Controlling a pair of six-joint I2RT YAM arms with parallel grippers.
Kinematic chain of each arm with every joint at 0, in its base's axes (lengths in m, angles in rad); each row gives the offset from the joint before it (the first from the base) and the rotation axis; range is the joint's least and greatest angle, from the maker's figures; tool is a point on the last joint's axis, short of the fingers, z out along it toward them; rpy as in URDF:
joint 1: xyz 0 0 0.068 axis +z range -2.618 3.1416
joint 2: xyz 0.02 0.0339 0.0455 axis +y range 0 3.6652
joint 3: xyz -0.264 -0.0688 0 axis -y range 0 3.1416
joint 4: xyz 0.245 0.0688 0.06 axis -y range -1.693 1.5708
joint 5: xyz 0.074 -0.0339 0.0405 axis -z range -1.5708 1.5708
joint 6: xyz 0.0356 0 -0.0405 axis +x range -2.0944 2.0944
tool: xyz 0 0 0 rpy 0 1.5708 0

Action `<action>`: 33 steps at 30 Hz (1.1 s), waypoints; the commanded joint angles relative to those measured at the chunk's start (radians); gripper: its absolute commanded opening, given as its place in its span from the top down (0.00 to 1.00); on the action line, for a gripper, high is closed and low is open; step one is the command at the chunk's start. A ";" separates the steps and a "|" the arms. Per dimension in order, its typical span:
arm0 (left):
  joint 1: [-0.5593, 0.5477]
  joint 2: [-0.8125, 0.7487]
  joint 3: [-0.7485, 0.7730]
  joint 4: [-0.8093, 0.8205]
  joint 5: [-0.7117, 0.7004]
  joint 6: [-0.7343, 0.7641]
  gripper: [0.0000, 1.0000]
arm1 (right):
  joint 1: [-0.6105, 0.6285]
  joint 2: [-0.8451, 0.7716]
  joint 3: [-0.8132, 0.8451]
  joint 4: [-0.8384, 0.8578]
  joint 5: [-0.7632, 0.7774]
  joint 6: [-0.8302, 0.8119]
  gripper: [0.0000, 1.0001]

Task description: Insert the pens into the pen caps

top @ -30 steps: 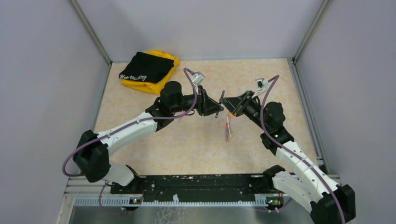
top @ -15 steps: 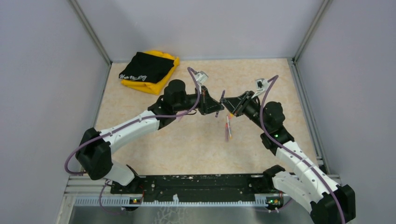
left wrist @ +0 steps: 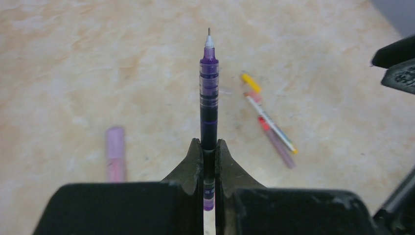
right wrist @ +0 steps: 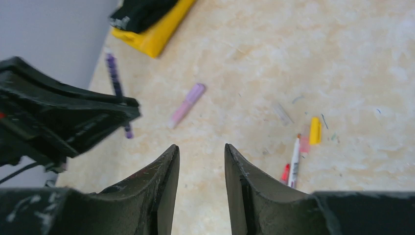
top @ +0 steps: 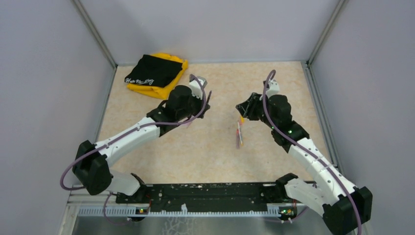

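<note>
My left gripper [left wrist: 209, 147] is shut on a black-and-purple pen [left wrist: 209, 93], whose bare tip points away from the wrist, above the table. That same pen [right wrist: 116, 83] shows in the right wrist view, sticking out of the left gripper [right wrist: 63, 117]. My right gripper [right wrist: 201, 149] is open with nothing in it, off to the right [top: 243, 108]. On the table lie a lilac-pink cap [left wrist: 115, 154] [right wrist: 188, 104], a yellow cap [left wrist: 250, 83] [right wrist: 315, 130], a white pen with orange [left wrist: 270, 122] [right wrist: 294, 161] and a pinkish-red pen [left wrist: 276, 142] [right wrist: 285, 172]. The two pens [top: 239, 133] lie side by side.
A black cloth folded over a yellow one [top: 156, 73] lies in the far left corner. Grey walls close in the table [top: 220, 156] on three sides. The two arms stand apart, left [top: 142, 129] and right [top: 298, 147].
The grippers met at mid-table over the dark pen. The left one shut on it, the right one opened and let go, and both arms drew apart.
</note>
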 commanded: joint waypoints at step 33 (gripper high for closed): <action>0.041 -0.293 -0.159 0.019 -0.350 0.160 1.00 | -0.005 1.044 0.729 -0.465 -0.006 -0.471 0.61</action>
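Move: The empty right hand is going for the clear pen cap lying about 11 cm ahead, 3 cm to its left and some 24 cm below. At that same table level, the yellow cap lies about 9 cm ahead and 1 cm right of this hand, and the white pen about 2 cm ahead, straight in line. From the left hand, holding the purple pen, the clear cap is roughly 9 cm ahead, 10 cm right and 21 cm below. Still pinching the purple pen, the left hand draws about 10 cm to the left, away from the clear cap, rising slightly and swinging its fingers some 15 degrees counter-clockwise before easing to a stop. The right hand, its fingers staying part open, sinks nearly 19 cm and reaches about 10 cm forward towards the clear cap, tipping from nearly level to steeply downward. ##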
